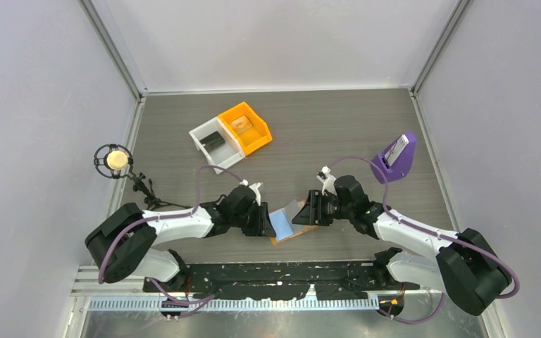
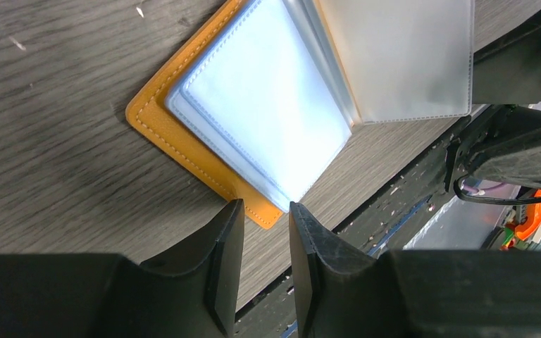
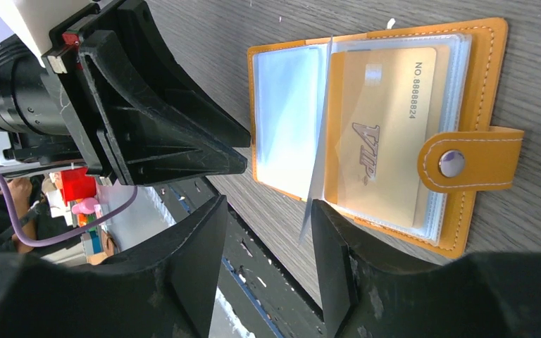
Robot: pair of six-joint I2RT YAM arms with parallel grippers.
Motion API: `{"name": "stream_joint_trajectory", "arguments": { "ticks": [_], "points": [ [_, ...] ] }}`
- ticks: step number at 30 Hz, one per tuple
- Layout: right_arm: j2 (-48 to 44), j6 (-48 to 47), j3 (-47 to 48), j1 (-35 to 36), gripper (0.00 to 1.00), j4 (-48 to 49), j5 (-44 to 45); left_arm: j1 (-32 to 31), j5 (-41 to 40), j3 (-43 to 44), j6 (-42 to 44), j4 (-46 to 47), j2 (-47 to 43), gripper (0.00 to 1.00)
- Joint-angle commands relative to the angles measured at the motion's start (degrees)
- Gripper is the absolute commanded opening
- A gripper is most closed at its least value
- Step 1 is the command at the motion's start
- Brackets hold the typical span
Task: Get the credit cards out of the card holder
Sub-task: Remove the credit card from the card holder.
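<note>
The orange card holder (image 1: 280, 224) lies open on the table between my two grippers, its light blue sleeve pages (image 2: 268, 105) showing. A gold credit card (image 3: 387, 120) marked VIP sits inside a clear sleeve on the strap side of the card holder (image 3: 480, 84). One clear sleeve leaf (image 3: 317, 186) stands up from the spine. My left gripper (image 2: 264, 206) is open by a narrow gap, its tips at the holder's near corner. My right gripper (image 3: 268, 208) is open wider, with the raised leaf against the inner face of one finger (image 3: 331, 239).
An orange bin (image 1: 245, 127) and a white bin (image 1: 211, 144) stand at the back centre-left. A purple wedge stand (image 1: 394, 158) is at the right. A microphone on a small tripod (image 1: 116, 160) is at the left edge. The table's front edge and black rail (image 1: 268, 282) lie just in front of the holder.
</note>
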Motion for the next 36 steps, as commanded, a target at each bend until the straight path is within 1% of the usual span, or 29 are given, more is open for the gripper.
{"name": "stream_joint_trajectory", "arguments": {
  "ticks": [1, 3, 9, 12, 15, 21, 26, 31, 36],
  "points": [
    [1.2, 2.2, 1.7, 1.5, 0.54, 4.6, -0.5, -0.2, -1.5, -0.9, -0.9, 0.5, -4.5, 0.32],
    [2.0, 2.8, 2.5, 3.1, 0.54, 5.3, 0.0, -0.1, -2.9, -0.2, -0.9, -1.7, -6.6, 0.32],
    [6.3, 4.2, 6.3, 9.0, 0.54, 7.0, 1.9, 0.4, -9.8, 3.7, 0.3, -14.1, -13.0, 0.33],
    [8.0, 4.3, 6.9, 10.7, 0.54, 7.4, 2.3, 0.5, -11.8, 4.4, 0.4, -16.2, -16.0, 0.33],
    [8.0, 3.8, 6.9, 10.8, 0.54, 6.8, 3.0, 0.5, -12.0, 4.9, -0.3, -16.8, -18.4, 0.34],
    [6.2, -0.8, 9.6, 10.0, 0.54, 0.1, 6.6, 0.5, -10.6, 4.1, -1.9, -13.0, -19.6, 0.34],
    [3.9, -5.2, 10.8, 7.7, 0.54, -6.4, 9.9, 0.5, -7.9, 4.1, -2.5, -8.6, -17.0, 0.33],
    [2.6, -7.6, 9.0, 2.6, 0.52, -6.7, 8.4, 0.4, -7.0, 4.8, -3.5, -5.7, -14.5, 0.34],
    [4.5, -9.8, 8.7, -1.1, 0.5, -6.8, 6.3, 0.4, -6.0, 4.4, -4.1, 0.9, -10.5, 0.33]
  ]
}}
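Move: My right fingers are at the raised clear page, whose middle is about 3 cm below them and 2 cm ahead. The credit card lies some 2 cm ahead, 3 cm right and 5 cm down; the blue page is level fore and aft, 5 cm left and 5 cm down. From my left hand, low beside the blue page's near-left corner, that page is about 3 cm ahead and 3 cm right, the clear page 5 cm ahead and 8 cm right. With my right fingers parted, I push the standing clear page about 5 cm left and 2 cm back over its fold, then leave it and swing right and forward past my starting place, back over the card side. Meanwhile I lift my left hand about 6 cm clear of the near-left corner, easing slightly forward; its fingers keep their gap. ##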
